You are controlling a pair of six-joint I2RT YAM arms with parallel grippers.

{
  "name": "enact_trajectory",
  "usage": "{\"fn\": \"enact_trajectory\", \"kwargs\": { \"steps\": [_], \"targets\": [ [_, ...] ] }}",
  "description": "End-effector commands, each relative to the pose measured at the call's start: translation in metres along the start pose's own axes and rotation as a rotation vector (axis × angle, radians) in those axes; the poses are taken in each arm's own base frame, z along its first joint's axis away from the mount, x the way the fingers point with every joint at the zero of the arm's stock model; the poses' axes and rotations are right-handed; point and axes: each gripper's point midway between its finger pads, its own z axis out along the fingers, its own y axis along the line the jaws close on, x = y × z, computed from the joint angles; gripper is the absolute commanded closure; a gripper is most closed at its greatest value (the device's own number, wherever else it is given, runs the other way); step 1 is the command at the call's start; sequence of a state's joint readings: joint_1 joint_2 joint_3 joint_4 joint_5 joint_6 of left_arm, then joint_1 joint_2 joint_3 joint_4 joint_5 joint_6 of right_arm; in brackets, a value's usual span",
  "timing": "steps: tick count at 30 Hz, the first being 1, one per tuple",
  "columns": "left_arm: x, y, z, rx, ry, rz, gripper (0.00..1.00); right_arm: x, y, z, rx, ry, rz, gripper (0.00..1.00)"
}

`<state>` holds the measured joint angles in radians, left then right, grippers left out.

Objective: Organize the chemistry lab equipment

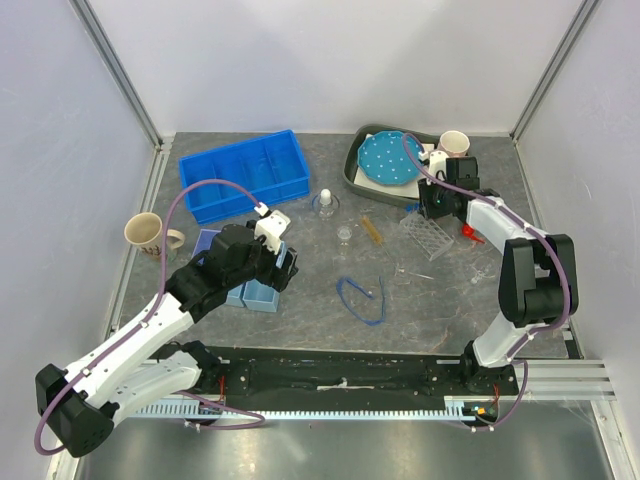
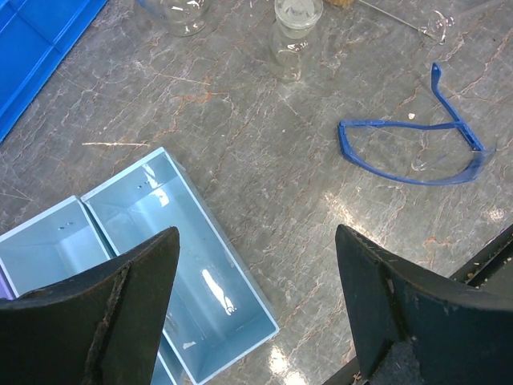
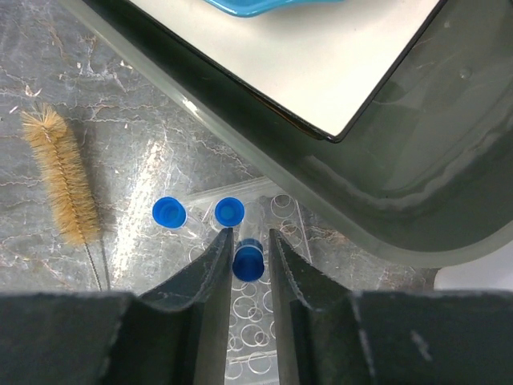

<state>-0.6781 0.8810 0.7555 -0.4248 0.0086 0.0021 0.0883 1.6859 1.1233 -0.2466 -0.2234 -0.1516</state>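
Observation:
My right gripper (image 3: 247, 233) is opening around a blue-capped tube (image 3: 248, 261) over the clear tube rack (image 3: 264, 337). Two more blue-capped tubes (image 3: 229, 212) stand in the rack's far row. In the top view this gripper (image 1: 432, 207) hangs over the rack (image 1: 428, 238). The amber bristly stick (image 3: 62, 176) lies to the left. My left gripper (image 2: 256, 233) is open and empty above the light blue bins (image 2: 180, 265). The blue loop (image 2: 417, 152) lies to its right, and small glass beakers (image 2: 295, 36) stand further off. A white-capped dropper bottle (image 1: 326, 203) and a small red piece (image 1: 472, 235) are on the table.
A blue crate (image 1: 245, 175) sits at the back left. A dark tray (image 1: 357, 170) holds the polka-dot plate (image 1: 390, 158) at the back right, its edge close above my right gripper. Beige mugs stand at the left (image 1: 143, 232) and the back right (image 1: 455, 143).

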Motion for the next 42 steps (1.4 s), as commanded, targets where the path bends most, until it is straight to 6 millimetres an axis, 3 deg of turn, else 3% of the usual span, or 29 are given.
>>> {"fn": "enact_trajectory", "kwargs": {
  "steps": [1, 5, 10, 15, 18, 19, 21, 22, 24, 30, 42],
  "targets": [
    [-0.002, 0.003, 0.000, -0.007, -0.010, 0.043, 0.15, -0.025, 0.001, -0.005, -0.005, -0.051, -0.030, 0.67],
    [-0.003, 0.003, 0.000, -0.004, -0.013, 0.043, 0.15, -0.024, 0.001, -0.013, 0.001, -0.053, -0.042, 0.57],
    [-0.004, 0.003, -0.001, -0.004, -0.016, 0.043, 0.15, -0.028, 0.002, -0.027, 0.014, -0.069, -0.056, 0.54],
    [-0.005, 0.003, -0.002, -0.006, -0.022, 0.042, 0.15, -0.034, 0.002, -0.054, 0.041, -0.108, -0.108, 0.49],
    [-0.006, 0.003, -0.003, -0.008, -0.029, 0.042, 0.15, -0.032, 0.005, -0.074, 0.043, -0.123, -0.186, 0.37],
    [-0.008, 0.003, -0.005, -0.008, -0.036, 0.042, 0.15, -0.032, 0.009, -0.078, 0.017, -0.126, -0.250, 0.27],
    [-0.009, 0.003, -0.006, -0.008, -0.041, 0.042, 0.15, -0.024, 0.017, -0.094, -0.013, -0.122, -0.305, 0.19],
    [-0.008, 0.003, -0.006, -0.008, -0.042, 0.042, 0.15, -0.024, 0.024, -0.106, -0.039, -0.138, -0.352, 0.09],
    [-0.010, 0.003, -0.008, -0.008, -0.050, 0.040, 0.15, -0.017, 0.027, -0.113, -0.051, -0.142, -0.380, 0.02],
    [-0.013, 0.008, -0.012, -0.036, -0.071, 0.033, 0.15, -0.005, 0.022, -0.130, -0.029, -0.123, -0.397, 0.02],
    [-0.019, 0.004, -0.017, -0.018, -0.102, 0.028, 0.15, 0.016, 0.012, -0.129, -0.049, -0.060, -0.310, 0.02]
  ]
}}
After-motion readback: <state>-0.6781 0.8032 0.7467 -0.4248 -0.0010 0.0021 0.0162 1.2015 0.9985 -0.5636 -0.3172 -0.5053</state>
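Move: The right hand has the blue cap of a test tube between its fingers; the clear rack's middle is about 4 cm back, 2 cm right and 7 cm below. A second capped tube stands 2 cm ahead and 2 cm left, a third 1 cm ahead and 5 cm left. The grey tray's middle is some 15 cm ahead, 3 cm left; the squeeze bottle lies 3 cm ahead, 17 cm right. From the left hand the rack is about 14 cm ahead, 37 cm right. The right fingers let go of the blue-capped tube in the rack, spreading from slightly open to fully wide. The hand climbs clear by about 10 cm while drawing back over the rack, away from the grey tray, some 10 cm in all. Its fingers tip up a little and turn roughly 15 degrees counter-clockwise; finally it sinks a couple of centimetres and edges right. ##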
